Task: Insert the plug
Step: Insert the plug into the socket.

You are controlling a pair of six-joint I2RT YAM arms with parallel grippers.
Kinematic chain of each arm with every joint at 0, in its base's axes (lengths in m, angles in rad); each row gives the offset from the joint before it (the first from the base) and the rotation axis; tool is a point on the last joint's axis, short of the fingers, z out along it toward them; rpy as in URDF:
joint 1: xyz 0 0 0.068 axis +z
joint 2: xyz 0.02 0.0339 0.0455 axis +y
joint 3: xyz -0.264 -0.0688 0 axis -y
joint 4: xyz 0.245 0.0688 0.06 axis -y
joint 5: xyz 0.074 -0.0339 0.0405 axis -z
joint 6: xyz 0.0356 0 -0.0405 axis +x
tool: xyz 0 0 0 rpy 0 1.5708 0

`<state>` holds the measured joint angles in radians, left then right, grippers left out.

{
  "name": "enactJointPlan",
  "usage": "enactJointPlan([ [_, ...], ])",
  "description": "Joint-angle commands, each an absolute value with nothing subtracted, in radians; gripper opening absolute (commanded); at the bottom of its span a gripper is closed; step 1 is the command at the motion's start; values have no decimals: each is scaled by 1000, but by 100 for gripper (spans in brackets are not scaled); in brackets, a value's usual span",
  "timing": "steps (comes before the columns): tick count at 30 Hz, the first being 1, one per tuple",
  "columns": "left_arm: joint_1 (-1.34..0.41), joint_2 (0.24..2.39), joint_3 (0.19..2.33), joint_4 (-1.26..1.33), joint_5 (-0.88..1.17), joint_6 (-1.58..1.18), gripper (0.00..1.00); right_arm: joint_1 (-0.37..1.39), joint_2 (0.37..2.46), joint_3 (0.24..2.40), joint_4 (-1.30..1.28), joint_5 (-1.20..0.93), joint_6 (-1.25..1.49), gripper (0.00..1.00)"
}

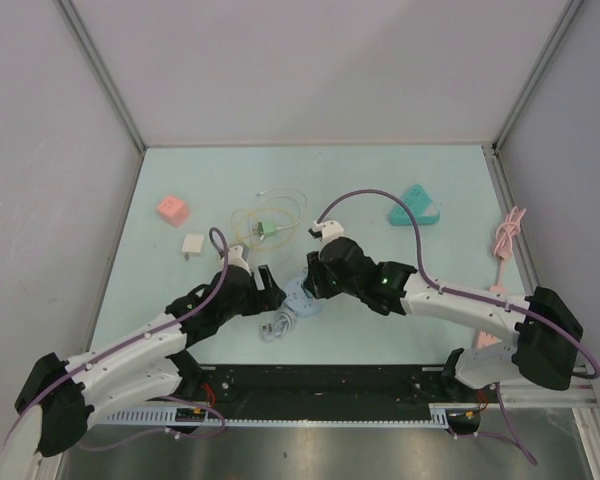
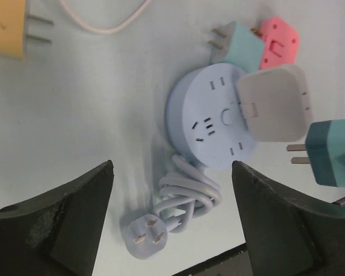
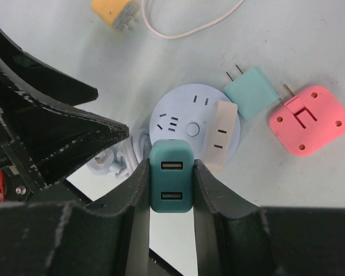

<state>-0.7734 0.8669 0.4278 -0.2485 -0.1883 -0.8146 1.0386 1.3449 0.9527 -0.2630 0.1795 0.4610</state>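
Note:
A dark teal USB charger plug [image 3: 171,178] is clamped between the fingers of my right gripper [image 3: 171,190], its two ports facing the camera. The plug hangs just above the near edge of a round pale blue socket hub [image 3: 184,109], prongs [image 2: 298,155] still out in the air. A cream adapter [image 3: 221,138] sits plugged into the hub's right side. My left gripper [image 2: 172,201] is open over the hub's coiled white cord [image 2: 190,195] and holds nothing. In the top view the hub [image 1: 298,298] lies between both grippers.
A light teal plug [image 3: 252,92] and a pink adapter [image 3: 309,119] lie beside the hub. A yellow plug [image 3: 116,12] with a thin cable lies farther back. A pink cube [image 1: 172,209], white cube [image 1: 193,245], teal triangular box [image 1: 416,206] and pink strip [image 1: 507,240] are spread around.

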Motion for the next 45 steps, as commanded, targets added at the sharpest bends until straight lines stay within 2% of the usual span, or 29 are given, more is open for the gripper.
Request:
enactJointPlan([
  [1,-759,900,391,-204,-155,-934,88,1061,1400,1005,-184,267,488,0],
  [5,-758,955,387,-198,-129,-943,86,1077,1448,1006,-138,281,503,0],
  [14,-756,1009,394,-192,-115,-940,68,1094,1532,1023,-87,301,505,0],
  [31,-755,1104,414,-155,-98,-925,68,1121,1647,1072,-132,391,495,0],
  [45,-756,1101,416,-153,-94,-923,67,1146,1730,1120,-224,400,486,0],
])
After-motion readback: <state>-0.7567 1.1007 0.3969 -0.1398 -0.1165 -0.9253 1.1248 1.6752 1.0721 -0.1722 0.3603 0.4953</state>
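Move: The right hand, holding the teal plug, has the round socket about 1 cm ahead, 2 cm to its left and 11 cm below, free slots on the socket's left side. From this hand the white plug on the socket is some 2 cm ahead, 1 cm right and 9 below; the coiled cord 4 back, 7 left and the loose teal block 7 ahead, 1 right, both 12 below. From the left hand the socket lies about 5 cm right, 1 ahead and 6 below. The right hand keeps its grip on the teal plug and brings it down about 6 cm while carrying it some 4.5 cm left and a little forward, quickly at first and then easing, with a slight tilt of under 10 degrees, until the prongs hang at the free slots on the socket's left half. Meanwhile the open left hand sinks about 5 cm, its fingers tipping some 10 degrees steeper and closing partway, to come in low beside the socket's left rim, where contact can't be made out. ##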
